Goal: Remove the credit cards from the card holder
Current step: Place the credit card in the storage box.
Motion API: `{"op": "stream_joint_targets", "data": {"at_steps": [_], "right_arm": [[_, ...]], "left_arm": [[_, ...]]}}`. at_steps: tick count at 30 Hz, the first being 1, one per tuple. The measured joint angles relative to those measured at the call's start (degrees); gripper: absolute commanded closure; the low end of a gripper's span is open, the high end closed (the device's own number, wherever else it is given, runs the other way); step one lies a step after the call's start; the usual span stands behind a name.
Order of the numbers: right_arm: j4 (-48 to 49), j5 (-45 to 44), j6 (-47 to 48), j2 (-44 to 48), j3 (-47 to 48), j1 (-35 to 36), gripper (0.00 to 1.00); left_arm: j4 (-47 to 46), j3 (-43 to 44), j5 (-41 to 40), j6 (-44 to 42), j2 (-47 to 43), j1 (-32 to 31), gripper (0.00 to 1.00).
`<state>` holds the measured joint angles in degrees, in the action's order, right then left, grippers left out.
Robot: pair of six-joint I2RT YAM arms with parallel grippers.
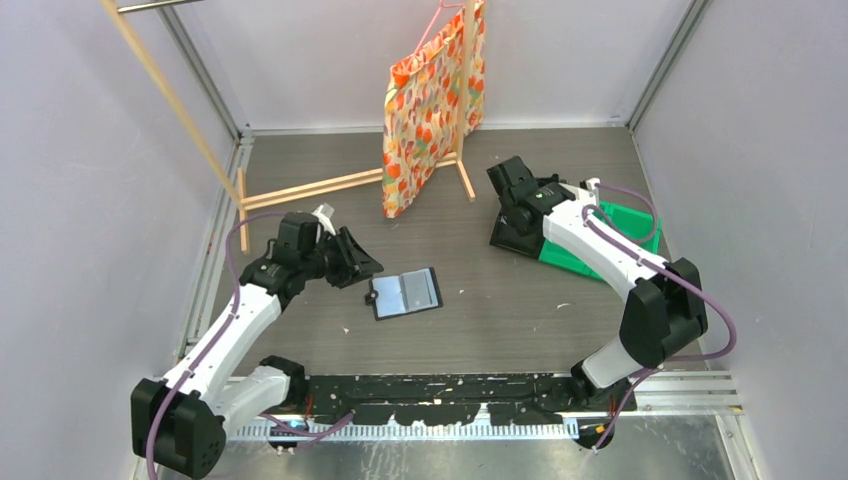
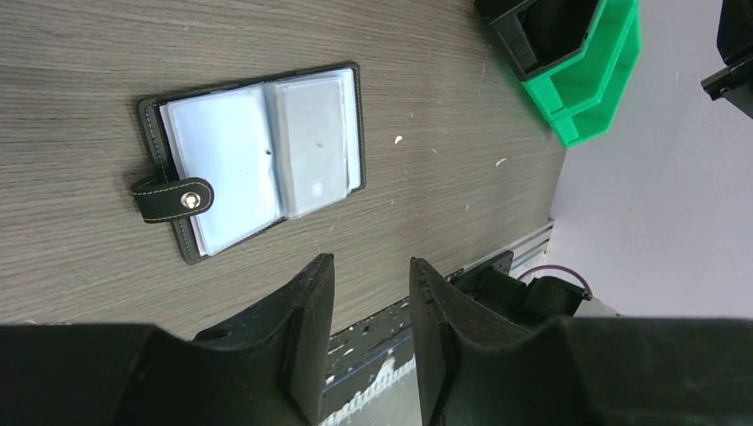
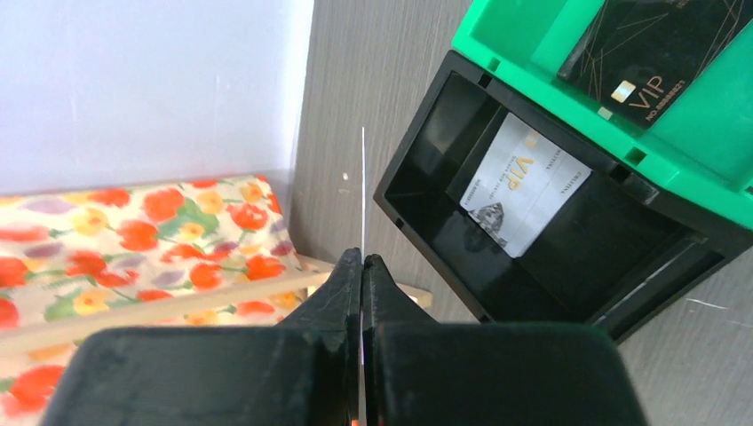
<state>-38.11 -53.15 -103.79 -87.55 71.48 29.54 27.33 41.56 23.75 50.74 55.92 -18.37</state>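
Observation:
The card holder [image 1: 405, 292] lies open on the table, black outside with pale blue-grey pockets [image 2: 257, 160] and its clasp tab [image 2: 173, 197] folded over the left edge. I cannot tell whether its pockets hold cards. My left gripper [image 1: 365, 265] hovers just left of it, open [image 2: 373, 262] with nothing between the fingers. My right gripper [image 1: 505, 178] is at the back right, shut [image 3: 363, 256] on a thin credit card [image 3: 363, 177] seen edge-on, beside the black bin's rim [image 3: 417, 222]. A white credit card [image 3: 524, 182] lies in that bin.
A green bin [image 1: 625, 222] adjoins the black bin [image 1: 515, 238] and holds a black VIP card [image 3: 657, 53]. A floral bag [image 1: 430, 100] hangs on a wooden rack [image 1: 310, 187] at the back. Walls close in both sides.

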Motion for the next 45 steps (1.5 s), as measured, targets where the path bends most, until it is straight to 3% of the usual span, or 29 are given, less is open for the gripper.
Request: {"op": "stream_joint_targets", "data": {"at_steps": [9,15,26,29,31,34,45], "right_arm": [[9.16,-3.37,-11.56,-2.51,-7.93,-0.28,0.99],[15.80,-2.73,-13.68,-6.51,-12.61,-0.92,0.99],[21.73,-1.03,-14.53,-11.43,-12.87,-3.15,0.99],[22.23,-0.31,-14.53,-12.92,-12.87,-3.61,0.90],[22.69,-0.09,-14.53,-13.38,-12.87,-3.93,0.72],[23.43,0.74,-14.53,-13.49,-12.87,-4.68,0.57],[28.44,3.91,-14.56,-13.44,-15.26,-5.25,0.55]], "left_arm": [[-0.92,-0.66,0.81,-0.26,0.90,0.00,0.62],[-1.53,-1.57,1.64,-0.26,1.92,0.00,0.62],[-3.04,-2.10,2.40,-0.20,3.19,0.00,0.62],[-3.56,-2.40,2.45,-0.22,3.23,0.00,0.62],[-3.65,-2.43,2.64,-0.22,3.41,0.00,0.62],[-3.80,-2.43,2.91,-0.26,3.72,0.00,0.62],[-3.76,-2.43,2.91,-0.48,4.17,0.00,0.62]]}}
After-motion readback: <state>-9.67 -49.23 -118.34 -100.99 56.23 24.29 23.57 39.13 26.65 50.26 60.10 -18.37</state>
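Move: The right hand holds a card edge-on, with the storage box's black compartment some 17 cm below it, about 5 cm ahead and 1 cm left. Inside lies a white card, roughly 6 cm ahead, 1 cm left and 19 cm down. The green compartment with the black card is about 1 cm ahead and 12 cm right, 17 cm down. From the idle left hand the black compartment lies about 21 cm ahead, 35 cm right and 13 cm down. The right fingers let go of the card over the black compartment: the hand first sinks about 12 cm towards it, easing some 4 cm forward and turning about 15 degrees, partly clockwise. Near the bottom the shut fingers open to nearly half and stay open there. ##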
